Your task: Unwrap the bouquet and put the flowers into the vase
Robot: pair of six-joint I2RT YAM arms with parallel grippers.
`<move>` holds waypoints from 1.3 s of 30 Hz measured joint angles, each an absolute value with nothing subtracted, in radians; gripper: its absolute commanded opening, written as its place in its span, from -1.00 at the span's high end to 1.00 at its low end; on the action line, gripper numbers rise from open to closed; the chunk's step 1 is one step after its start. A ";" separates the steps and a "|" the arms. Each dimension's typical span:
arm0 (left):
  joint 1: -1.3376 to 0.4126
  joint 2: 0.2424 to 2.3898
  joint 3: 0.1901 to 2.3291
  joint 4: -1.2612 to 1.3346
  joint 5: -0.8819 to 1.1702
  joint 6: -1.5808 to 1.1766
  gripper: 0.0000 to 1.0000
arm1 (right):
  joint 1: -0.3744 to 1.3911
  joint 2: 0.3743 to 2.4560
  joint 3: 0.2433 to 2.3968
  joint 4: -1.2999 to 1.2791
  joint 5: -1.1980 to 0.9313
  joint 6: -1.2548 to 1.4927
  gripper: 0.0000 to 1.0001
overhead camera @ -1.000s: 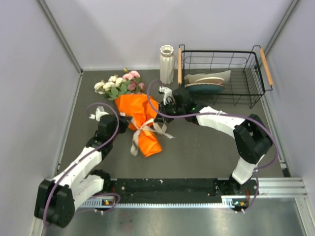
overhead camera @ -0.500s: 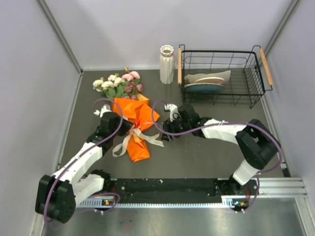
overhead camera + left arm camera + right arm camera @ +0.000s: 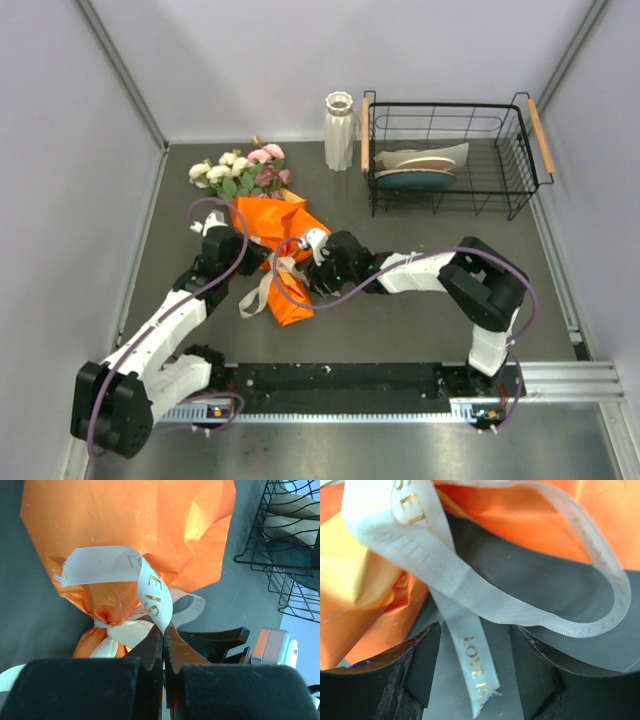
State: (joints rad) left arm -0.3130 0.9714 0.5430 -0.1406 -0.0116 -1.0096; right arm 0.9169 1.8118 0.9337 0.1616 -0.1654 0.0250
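The bouquet (image 3: pixel 272 235) lies on the table in orange paper (image 3: pixel 135 520), its flowers (image 3: pixel 240 172) pointing to the back. A cream ribbon (image 3: pixel 150 582) is knotted round its waist. My left gripper (image 3: pixel 164 628) is shut on one ribbon tail beside the knot and sits at the bouquet's left side (image 3: pixel 258 258). My right gripper (image 3: pixel 476 634) is open at the bouquet's right side (image 3: pixel 303 277), with a loose ribbon tail (image 3: pixel 472 667) lying between its fingers, untouched. The white ribbed vase (image 3: pixel 339 130) stands upright at the back.
A black wire basket (image 3: pixel 515 165) holding plates stands at the back right, next to the vase. Grey walls close in the table on the left, back and right. The arms' base rail (image 3: pixel 340 385) runs along the near edge.
My right gripper has opened and moved nearer, down to the ribbon at the bouquet's waist. The bouquet's lower end has shifted left. My left gripper stays shut on the ribbon.
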 measured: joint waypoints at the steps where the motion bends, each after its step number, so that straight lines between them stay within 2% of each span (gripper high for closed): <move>1: -0.313 0.971 0.543 -0.142 -0.007 -1.010 1.00 | 0.923 1.820 0.939 0.172 -0.147 0.014 -0.13; 6: -0.313 0.971 0.543 -0.143 0.021 -1.011 1.00 | 0.963 1.847 0.945 0.218 -0.032 -0.039 -0.15; 8: -0.313 0.971 0.543 -0.143 0.026 -1.011 1.00 | 0.996 1.858 0.949 0.239 0.031 -0.047 -0.08; 9: -0.313 0.971 0.543 -0.143 0.029 -1.011 1.00 | 1.013 1.865 0.952 0.251 0.062 -0.051 0.04; 10: -0.313 0.971 0.543 -0.143 0.029 -1.011 1.00 | 1.027 1.872 0.952 0.267 0.089 -0.051 0.39; 12: -0.313 0.971 0.543 -0.144 0.028 -1.010 1.00 | 1.046 1.877 0.946 0.294 0.128 -0.049 0.66; 13: -0.313 0.971 0.543 -0.144 0.028 -1.010 1.00 | 1.051 1.877 0.940 0.305 0.139 -0.046 0.91; 14: -0.313 0.971 0.543 -0.144 0.028 -1.010 1.00 | 1.058 1.877 0.930 0.319 0.153 -0.036 1.00; 23: -0.313 0.958 0.542 -0.171 0.001 -1.010 1.00 | 1.061 1.835 0.884 0.318 0.307 0.005 1.00; 30: -0.313 0.881 0.487 -0.202 -0.045 -1.020 1.00 | 1.052 1.609 0.817 0.283 0.443 0.123 1.00; 39: -0.312 0.854 0.453 -0.222 -0.047 -1.031 1.00 | 1.047 1.542 0.817 0.273 0.470 0.318 1.00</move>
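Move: The loose ribbon tail to be gripped lies almost between the right fingers, about 2 cm to their left and 1 cm ahead, at their own height. The ribbon knot sits some 5 cm ahead of the right hand and 6 cm left; the wrapped stem end lies about 4 cm back and 5 cm left. From the left hand, that tail is roughly 8 cm right, 2 cm back and 11 cm below. The ribbon tail is pinched by the right fingers, which ease about 2 cm left and slightly forward while open, then shut on it. The right hand then draws it some 5 cm right and rises about 10 cm, turning clockwise some 30 degrees. The left hand keeps its pinch on the other end, holding nearly still before sinking and drawing back a few centimetres. ##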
